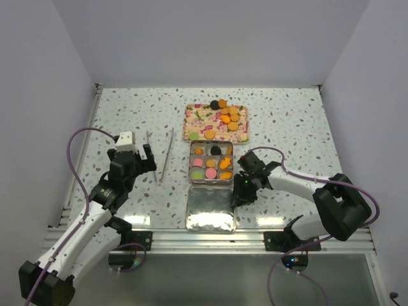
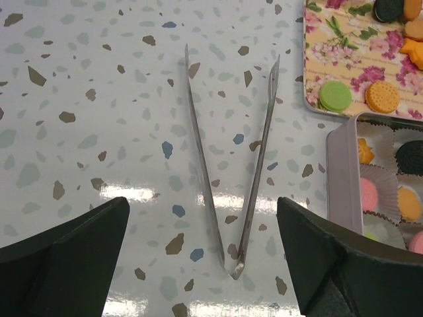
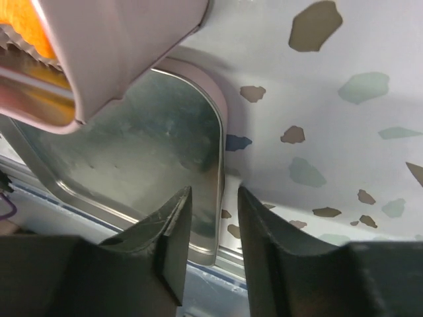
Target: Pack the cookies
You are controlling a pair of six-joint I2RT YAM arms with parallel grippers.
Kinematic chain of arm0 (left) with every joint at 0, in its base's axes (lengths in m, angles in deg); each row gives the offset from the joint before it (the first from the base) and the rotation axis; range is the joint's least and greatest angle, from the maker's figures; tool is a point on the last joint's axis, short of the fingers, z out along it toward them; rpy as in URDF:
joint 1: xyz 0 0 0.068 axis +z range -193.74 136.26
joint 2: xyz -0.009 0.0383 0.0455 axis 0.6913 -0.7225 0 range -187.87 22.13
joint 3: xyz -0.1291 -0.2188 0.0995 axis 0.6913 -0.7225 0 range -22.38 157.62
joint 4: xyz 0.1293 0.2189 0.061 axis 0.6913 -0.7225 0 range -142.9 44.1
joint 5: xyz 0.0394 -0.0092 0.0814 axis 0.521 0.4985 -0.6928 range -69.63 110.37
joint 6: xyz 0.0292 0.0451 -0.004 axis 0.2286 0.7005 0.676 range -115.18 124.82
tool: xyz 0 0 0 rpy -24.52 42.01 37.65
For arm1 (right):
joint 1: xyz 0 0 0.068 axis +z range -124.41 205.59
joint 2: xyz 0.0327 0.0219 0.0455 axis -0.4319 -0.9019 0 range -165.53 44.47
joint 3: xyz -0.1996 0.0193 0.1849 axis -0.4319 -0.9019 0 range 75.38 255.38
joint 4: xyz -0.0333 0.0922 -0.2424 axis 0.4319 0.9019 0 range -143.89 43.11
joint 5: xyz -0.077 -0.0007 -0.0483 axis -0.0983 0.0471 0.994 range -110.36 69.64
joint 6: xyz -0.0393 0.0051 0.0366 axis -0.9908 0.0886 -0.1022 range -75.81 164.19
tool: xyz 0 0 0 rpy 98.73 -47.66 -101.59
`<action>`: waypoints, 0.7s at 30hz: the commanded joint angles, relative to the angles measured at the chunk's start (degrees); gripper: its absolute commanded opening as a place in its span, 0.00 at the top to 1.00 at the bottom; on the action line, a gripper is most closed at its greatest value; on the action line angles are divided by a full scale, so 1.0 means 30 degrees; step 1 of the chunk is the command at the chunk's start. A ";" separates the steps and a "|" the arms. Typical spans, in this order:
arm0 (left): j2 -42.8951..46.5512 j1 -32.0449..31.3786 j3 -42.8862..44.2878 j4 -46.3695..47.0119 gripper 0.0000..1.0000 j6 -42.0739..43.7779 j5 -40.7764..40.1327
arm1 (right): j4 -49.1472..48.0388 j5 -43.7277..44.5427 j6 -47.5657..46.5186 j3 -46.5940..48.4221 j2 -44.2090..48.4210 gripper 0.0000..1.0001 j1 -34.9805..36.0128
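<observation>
Several cookies [image 1: 226,118], mostly orange with a green and a black one, lie on the floral tray [image 1: 194,116]. More cookies [image 1: 211,164] sit in paper cups inside the open tin [image 1: 190,162]. The tin's lid [image 1: 210,209] lies upside down, shiny side up, just in front of it. My right gripper [image 1: 237,194] is low at the lid's right edge. In the right wrist view the right gripper [image 3: 213,191] stands astride the lid [image 3: 145,152] rim, jaws narrow with a gap on each side. My left gripper [image 2: 203,205] hangs wide open above the hinge of the metal tongs [image 2: 234,267], holding nothing.
The tongs [image 1: 164,156] lie on the speckled table left of the tin, tips pointing away. A green and an orange cookie [image 2: 335,95] sit at the tray's [image 2: 350,59] near corner. The metal rail of the table's front edge runs just in front of the lid.
</observation>
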 commanded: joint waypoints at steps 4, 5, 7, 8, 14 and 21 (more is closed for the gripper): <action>0.0600 0.0102 0.0964 -0.0427 0.00 0.0951 -0.0116 | -0.0784 0.2528 0.0354 0.0062 -0.0542 0.78 0.0580; 0.0600 0.0102 0.0964 -0.0456 0.00 0.0923 -0.0117 | -0.0608 0.2936 0.0354 0.0033 -0.0542 0.80 0.0667; 0.0746 0.0102 0.0964 -0.0515 0.00 0.0952 -0.0030 | -0.0343 0.3203 0.0383 -0.0026 -0.0513 0.85 0.0756; 0.0805 0.0102 0.0964 -0.0515 0.00 0.0952 0.0000 | -0.0255 0.3407 0.0412 -0.0026 -0.0513 0.92 0.0843; 0.1040 0.0102 0.1314 -0.0778 0.00 0.0749 0.0176 | 0.0593 0.3438 0.0062 0.0208 0.0068 1.00 0.0903; -0.0513 0.0102 0.6144 -0.4116 0.00 -0.0159 0.2663 | 0.5365 0.3351 -0.0466 0.2315 0.4550 1.00 0.0903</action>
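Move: The right hand is low beside the lid, its part-open fingers straddling the rim at the right side; the lid's middle is about 8 cm left, 1 cm back and 1 cm below. The cookie box is roughly 15 cm ahead and 8 cm left, 1 cm higher; the floral tray lies some 29 cm ahead and 6 cm left, at about table height. From the left hand, the lid is about 16 cm back, 23 cm right and 15 cm below. Almost in place, the right hand settles by half a centimetre and shuts its fingers on the lid's right rim, pinching the upright edge. Then it draws the lid rightward and lifts, ending roughly 2 cm right and 2 cm up from where it began, with a slight tilt of the wrist. The empty left hand rises about 5 cm, mostly late, fingers still wide open. ##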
